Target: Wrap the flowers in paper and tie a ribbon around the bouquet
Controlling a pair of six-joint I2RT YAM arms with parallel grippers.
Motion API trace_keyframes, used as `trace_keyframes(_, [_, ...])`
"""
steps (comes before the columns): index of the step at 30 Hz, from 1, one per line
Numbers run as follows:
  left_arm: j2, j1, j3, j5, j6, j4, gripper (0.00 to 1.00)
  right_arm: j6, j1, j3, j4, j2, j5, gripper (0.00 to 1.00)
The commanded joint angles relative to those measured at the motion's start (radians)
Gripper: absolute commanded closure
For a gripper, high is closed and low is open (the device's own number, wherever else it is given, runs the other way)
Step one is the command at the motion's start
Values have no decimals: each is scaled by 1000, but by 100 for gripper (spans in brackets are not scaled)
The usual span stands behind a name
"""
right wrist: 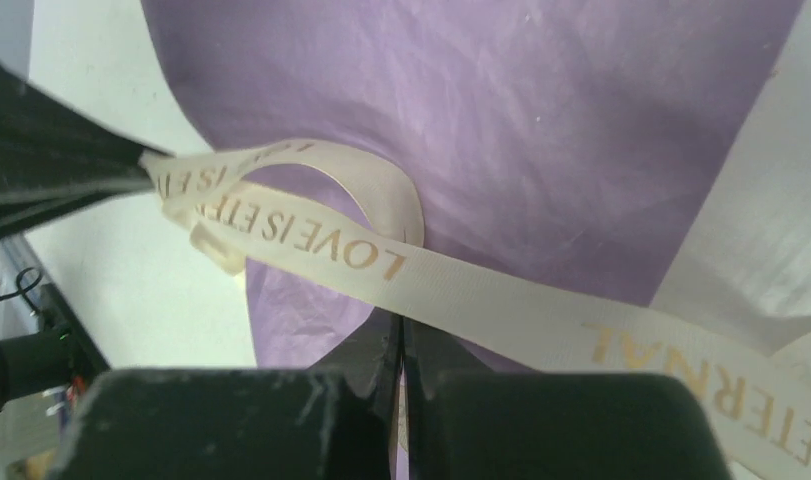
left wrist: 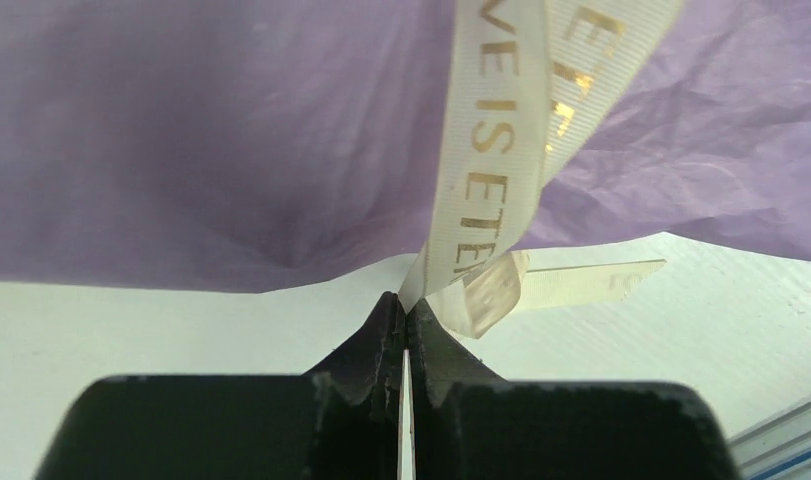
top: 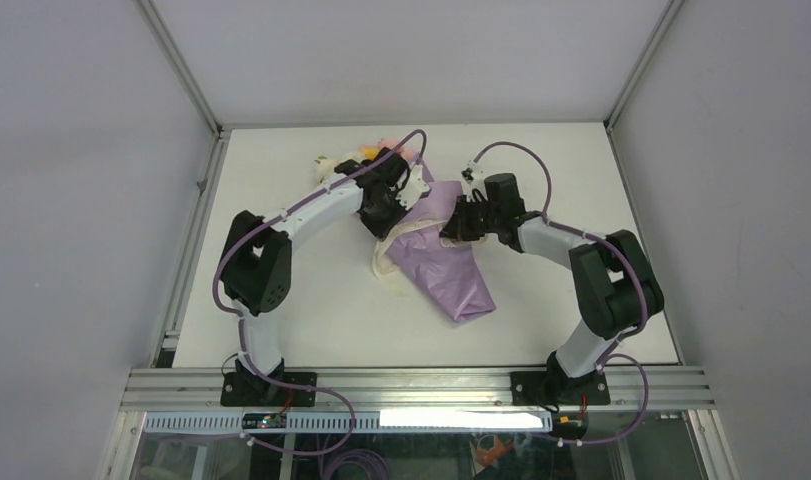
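Note:
The bouquet lies mid-table as a cone of lilac paper, with the flowers showing at its far wide end. The cream ribbon with gold lettering loops round the cone. My left gripper is at the cone's left side. In the left wrist view it is shut on the ribbon, which runs up against the paper. My right gripper is at the cone's right. Its jaws are shut and empty inside a loop of the ribbon, which crosses their tips over the paper.
The white table is framed by grey walls on three sides. An aluminium rail with both arm bases runs along the near edge. Purple cables hang along each arm.

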Motion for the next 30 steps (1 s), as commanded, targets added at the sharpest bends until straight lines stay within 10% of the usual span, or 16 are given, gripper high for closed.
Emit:
trace_keyframes(1, [-63, 56, 59, -33, 17, -22, 100, -20, -8, 106, -168, -65, -112, 100])
trace_keyframes(18, [-36, 143, 98, -50, 151, -78, 100, -64, -59, 167, -648, -152, -153, 100])
trace_keyframes(30, [-88, 404, -2, -192, 297, -86, 100, 95, -583, 96, -783, -221, -144, 100])
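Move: Both shut grippers hold ribbon over the wrapped bouquet. The ribbon crossing to be pulled tight is about 12 cm to the left gripper's right, level with it and some 4 cm below. Flower heads are roughly 18 cm ahead of that gripper and 2 cm to its left. From the right gripper, the crossing is only about 1 cm ahead, 1 cm left and 3 cm below; the paper's foot is some 15 cm back and 5 cm right. Pull the ribbon apart sideways with both grippers, keeping the fingers shut on it. Bring the left gripper about 4 cm left, pause, then sweep farther left and forward, away from the crossing. Draw the right gripper back some 7 cm first, tipping its fingers downward, then swing it right about 15 cm and partly forward again, turning clockwise. ##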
